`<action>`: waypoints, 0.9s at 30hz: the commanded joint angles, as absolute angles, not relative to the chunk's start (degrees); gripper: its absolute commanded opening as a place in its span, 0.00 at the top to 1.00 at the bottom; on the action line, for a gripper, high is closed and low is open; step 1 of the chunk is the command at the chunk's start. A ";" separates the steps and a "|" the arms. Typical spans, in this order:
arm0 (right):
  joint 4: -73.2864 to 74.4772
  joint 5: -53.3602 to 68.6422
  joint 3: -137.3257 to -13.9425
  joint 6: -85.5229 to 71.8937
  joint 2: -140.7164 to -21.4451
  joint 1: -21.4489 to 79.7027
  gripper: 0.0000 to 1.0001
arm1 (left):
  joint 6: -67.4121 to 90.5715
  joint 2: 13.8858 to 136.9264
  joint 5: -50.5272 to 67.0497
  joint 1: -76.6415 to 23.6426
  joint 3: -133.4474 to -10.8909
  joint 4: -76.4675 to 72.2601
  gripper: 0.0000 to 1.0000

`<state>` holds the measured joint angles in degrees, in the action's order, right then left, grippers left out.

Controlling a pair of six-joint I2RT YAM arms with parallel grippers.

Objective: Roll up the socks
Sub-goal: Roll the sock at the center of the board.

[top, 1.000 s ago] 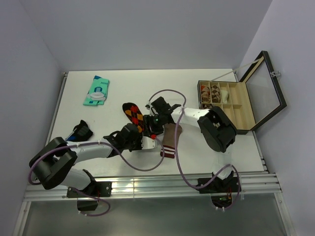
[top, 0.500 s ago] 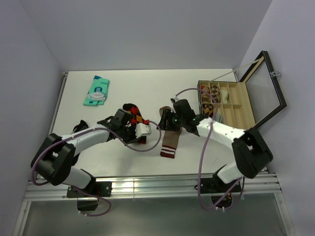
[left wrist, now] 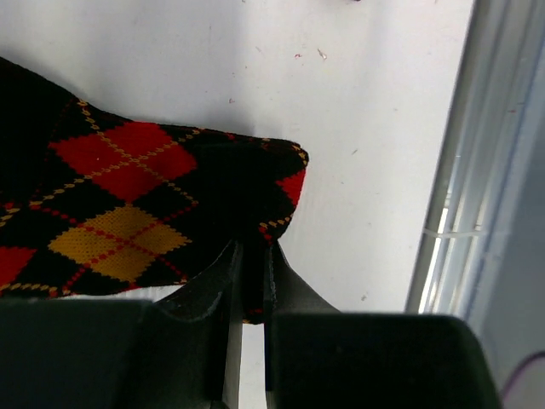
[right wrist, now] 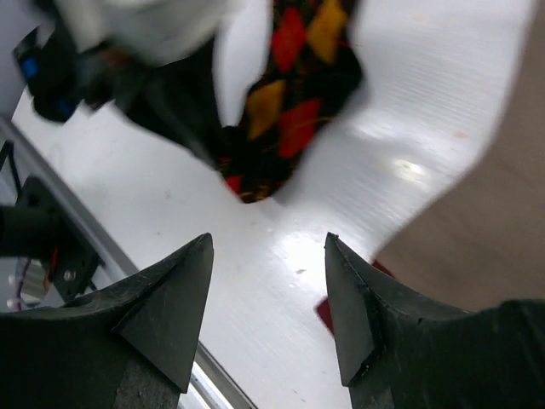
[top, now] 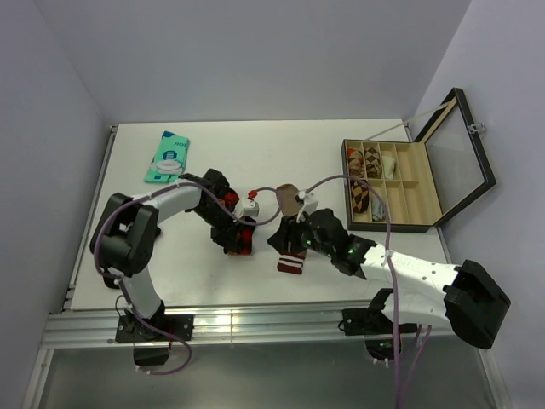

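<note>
The black argyle sock (top: pixel 244 238) lies bunched left of the table's centre. In the left wrist view its red and yellow diamonds (left wrist: pixel 128 204) spread up and left from my jaws. My left gripper (top: pixel 238 245) (left wrist: pixel 252 256) is shut on that sock's edge. The tan-brown sock (top: pixel 289 198) lies just to the right, its maroon striped cuff (top: pixel 291 264) toward the near edge. My right gripper (top: pixel 283 239) (right wrist: pixel 268 243) hovers open between the two socks, holding nothing. In its view the argyle sock (right wrist: pixel 294 94) is ahead and the brown sock (right wrist: pixel 485 221) is at the right.
A teal flat packet (top: pixel 168 157) lies at the back left. A wooden compartment box (top: pixel 400 183) with its glass lid (top: pixel 460 153) raised stands at the right. The table's near edge and metal rails (top: pixel 255 319) run just below the socks.
My left arm has swung round and kept hold of the argyle sock. The right gripper has risen, moved a little to the right and opened wider.
</note>
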<state>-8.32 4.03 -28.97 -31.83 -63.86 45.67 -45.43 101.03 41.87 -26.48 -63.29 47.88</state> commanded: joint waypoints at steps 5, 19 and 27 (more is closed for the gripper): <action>-29.05 -0.27 -24.18 -20.05 -63.19 55.63 0.37 | -51.32 112.58 52.37 -21.98 -71.79 64.94 1.00; -37.17 5.45 -29.00 -15.21 -81.02 57.48 0.40 | -53.35 127.27 55.81 -19.77 -80.77 78.31 1.00; -41.48 6.85 -32.60 -15.29 -89.55 57.66 0.40 | -46.07 125.77 51.77 -19.69 -78.75 71.99 1.00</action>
<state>-35.97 6.24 -29.95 -16.45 -87.31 57.17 -48.77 127.17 54.52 -19.73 -79.31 75.16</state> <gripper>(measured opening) 0.602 0.139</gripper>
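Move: The left gripper is already shut on the left edge of the argyle sock's near end; that end's middle is about 3 cm to its right, 1 cm ahead and 2 cm below. From the open right gripper, the near end lies some 13 cm to the left, 1 cm back and 9 cm below. The brown sock's middle is about 6 cm to the right gripper's right, 4 cm ahead and 11 cm below. Swing the open right gripper about 9 cm left towards the near end of the argyle sock, first drawing back and rising slightly, then sinking some 5 cm while it turns counter-clockwise; keep its fingers apart. Keep the left pinch on the sock and tip those fingers round to point back towards the base, easing the hand slightly back and down. ##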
